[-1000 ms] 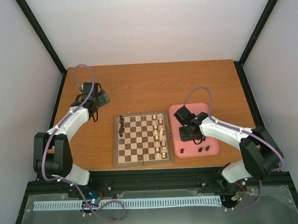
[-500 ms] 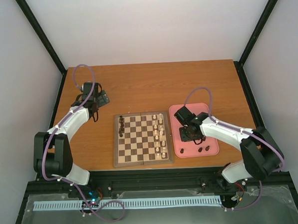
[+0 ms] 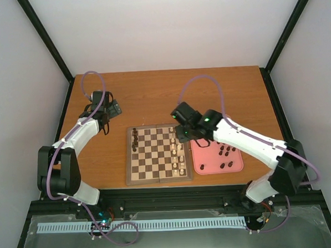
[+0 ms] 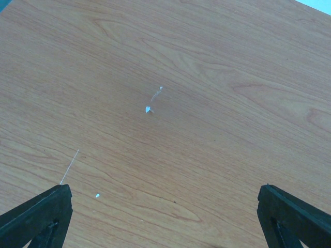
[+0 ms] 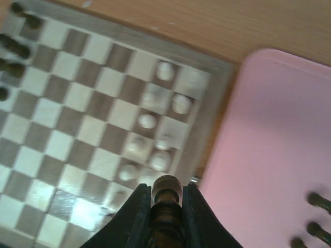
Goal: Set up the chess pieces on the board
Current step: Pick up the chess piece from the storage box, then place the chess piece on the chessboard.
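Note:
The board lies at the table's middle front. Several dark chess pieces stand along its left edge; they also show in the right wrist view. My right gripper hovers over the board's right edge and is shut on a dark chess piece, held between its fingers above the cream-white pieces. More dark pieces lie on the pink tray. My left gripper is open and empty over bare table at the far left; its fingertips frame wood only.
Cream-white pieces fill the board's two right columns. The pink tray lies directly right of the board. Black frame posts and white walls enclose the table.
My right gripper has lifted off the pink tray and moved left and back to over the board's right edge, carrying a dark piece. The left arm has not moved.

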`<state>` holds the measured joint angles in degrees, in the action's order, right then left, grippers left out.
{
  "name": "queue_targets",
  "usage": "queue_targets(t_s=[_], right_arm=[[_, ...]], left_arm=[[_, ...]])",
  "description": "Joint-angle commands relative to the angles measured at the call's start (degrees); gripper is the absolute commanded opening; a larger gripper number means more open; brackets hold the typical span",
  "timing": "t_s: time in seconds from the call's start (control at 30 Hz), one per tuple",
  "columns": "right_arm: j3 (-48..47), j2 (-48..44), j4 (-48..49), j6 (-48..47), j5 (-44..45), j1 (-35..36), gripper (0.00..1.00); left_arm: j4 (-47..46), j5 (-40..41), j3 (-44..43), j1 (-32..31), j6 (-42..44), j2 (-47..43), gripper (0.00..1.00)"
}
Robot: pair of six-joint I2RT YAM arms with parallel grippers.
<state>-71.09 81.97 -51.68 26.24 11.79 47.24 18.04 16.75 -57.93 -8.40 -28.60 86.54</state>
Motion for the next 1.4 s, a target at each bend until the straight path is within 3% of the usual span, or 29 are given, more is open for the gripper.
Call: queue_targets(t_s=[0.0, 0.23, 0.5, 0.93, 1.37], right_arm=[[-6.58, 7.65, -0.06, -1.43, -2.03, 6.01, 0.09], [-19.27, 20.27, -0.04, -3.49, -3.69, 14.04, 0.09], [-29.44, 31.61, -0.17, -5.24, -7.28, 18.59, 0.09], [-37.78, 41.18, -0.23, -7.43, -9.16, 18.96, 0.09], [-40.80, 45.03, -0.62, -8.54, -11.21, 19.01, 0.09]], left_arm=[[0.37, 0.39, -2.71, -0.34, 0.65, 0.20, 1.00], [0.47, 0.37, -2.63, -0.30, 0.74, -0.36, 1.00], [0.65, 0.30, -2.63, -0.30, 0.56, -1.40, 1.00], [0.37, 1.70, -1.32, -0.30, -0.40, -3.97, 1.00], [0.26, 2.36, -0.69, -0.30, -0.49, -5.04, 1.00]])
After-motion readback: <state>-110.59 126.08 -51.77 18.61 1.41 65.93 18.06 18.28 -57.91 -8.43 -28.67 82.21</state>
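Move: The right hand, already gripping a dark chess piece above the board's white side, has its empty square on the board's left edge file about 24 cm to the left, 5 cm back and some 14 cm below. Dark pieces stand on that file 3 and 6 cm farther out than the square; a white pawn is 4 cm left and 3 cm back of the hand, the storage box 17 cm right, level with it. From the left hand the square lies some 20 cm back, 7 cm right, 11 cm below. Sweep the right gripper about 25 cm to the left across the board, drawing back some 5 cm and sinking about 8 cm on the way, to above the empty square beside the nearest dark piece. Keep the dark piece pinched and turn the wrist some 30 degrees counter-clockwise, easing off towards the end. Late on, raise the empty, open left gripper about 3 cm. ##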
